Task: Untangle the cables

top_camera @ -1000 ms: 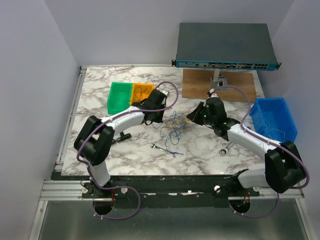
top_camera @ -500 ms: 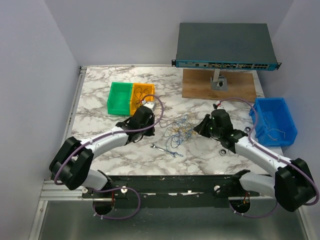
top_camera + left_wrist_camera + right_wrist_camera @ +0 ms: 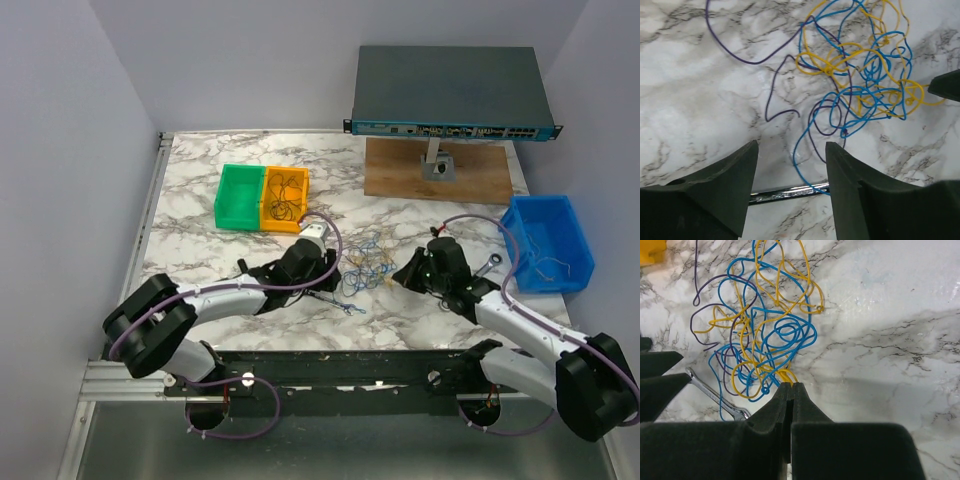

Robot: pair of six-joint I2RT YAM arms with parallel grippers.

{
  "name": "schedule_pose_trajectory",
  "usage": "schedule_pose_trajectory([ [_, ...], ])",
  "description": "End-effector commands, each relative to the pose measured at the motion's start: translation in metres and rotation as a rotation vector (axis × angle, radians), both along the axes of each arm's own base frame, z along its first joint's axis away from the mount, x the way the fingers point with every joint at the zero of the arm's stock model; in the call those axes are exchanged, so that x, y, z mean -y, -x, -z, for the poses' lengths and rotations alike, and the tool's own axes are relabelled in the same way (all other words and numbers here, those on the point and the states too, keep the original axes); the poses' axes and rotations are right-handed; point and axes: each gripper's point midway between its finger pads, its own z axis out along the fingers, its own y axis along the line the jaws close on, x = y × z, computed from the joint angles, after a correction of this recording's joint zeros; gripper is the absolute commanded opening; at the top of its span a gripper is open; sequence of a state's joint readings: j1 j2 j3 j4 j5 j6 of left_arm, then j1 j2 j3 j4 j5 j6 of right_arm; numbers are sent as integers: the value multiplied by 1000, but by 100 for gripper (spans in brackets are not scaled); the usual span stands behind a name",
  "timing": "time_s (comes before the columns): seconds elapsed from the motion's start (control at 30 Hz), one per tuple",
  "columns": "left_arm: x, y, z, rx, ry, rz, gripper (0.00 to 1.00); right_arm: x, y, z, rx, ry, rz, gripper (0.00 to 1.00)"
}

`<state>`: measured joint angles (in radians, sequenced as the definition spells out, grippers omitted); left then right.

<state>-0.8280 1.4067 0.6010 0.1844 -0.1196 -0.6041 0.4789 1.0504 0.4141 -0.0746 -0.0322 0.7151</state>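
The cables (image 3: 364, 264) lie as one tangle of thin blue, yellow and dark purple wires on the marble table, between the two arms. In the left wrist view the tangle (image 3: 860, 75) is ahead and to the right of my left gripper (image 3: 791, 150). That gripper (image 3: 335, 272) is open, nothing sits between its fingers, and one blue strand runs under the gap. My right gripper (image 3: 791, 385) is shut, with yellow strands of the tangle (image 3: 765, 330) pinched at its tips. From above, the right gripper (image 3: 402, 275) sits at the tangle's right edge.
A silver wrench (image 3: 790, 192) lies under the left fingers, also visible as the wrench (image 3: 715, 395). Another wrench (image 3: 490, 262) lies by the right arm. Green bin (image 3: 238, 195) and orange bin (image 3: 283, 198) stand back left, a blue bin (image 3: 548, 240) right, a network switch (image 3: 450, 90) behind.
My left gripper has swung toward the near edge and opened beside the tangle. The right gripper, still shut, has drawn back toward the near edge, and the tangle has shifted with it.
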Motion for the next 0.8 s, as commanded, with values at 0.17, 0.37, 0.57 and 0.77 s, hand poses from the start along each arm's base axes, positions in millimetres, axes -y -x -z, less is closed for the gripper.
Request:
schedule_pose_trajectory([
  [0.17,42,-1,-12,53,64,-14,76,10,23,18,-42,-15,35,1],
  [0.37,63,-10,-7,35,86,-30,98,10,23,14,-25,-25,35,1],
  [0.57,78,-9,-5,14,108,4,96,13,22,12,-16,-15,48,1],
  [0.77,92,-11,-1,-15,84,43,92,12,21,11,-9,-25,52,1],
])
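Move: The cable tangle's middle lies about 8 cm to the right of the left hand, 2 cm farther out and some 5 cm below it; the double-ended wrench lies roughly 4 cm back and 2 cm to the left of that hand, and the orange tray some 18 cm ahead and 11 cm left. From the right hand, already pinching yellow cable at the tangle's near right edge, the tangle's middle is about 5 cm left, 3 cm ahead and 5 cm down. The empty left hand sweeps about 7.5 cm to the right at nearly constant height, from beside the wrench towards the tangle, dipping back a centimetre early on and then easing forward again, while its half-open fingers spread wide and come to hang over the tangle's left-hand loops. Meanwhile the shut right hand keeps its pinch on the yellow cable and draws it about 2 cm back and slightly right and down, then stays there with hardly any turn of the wrist. ##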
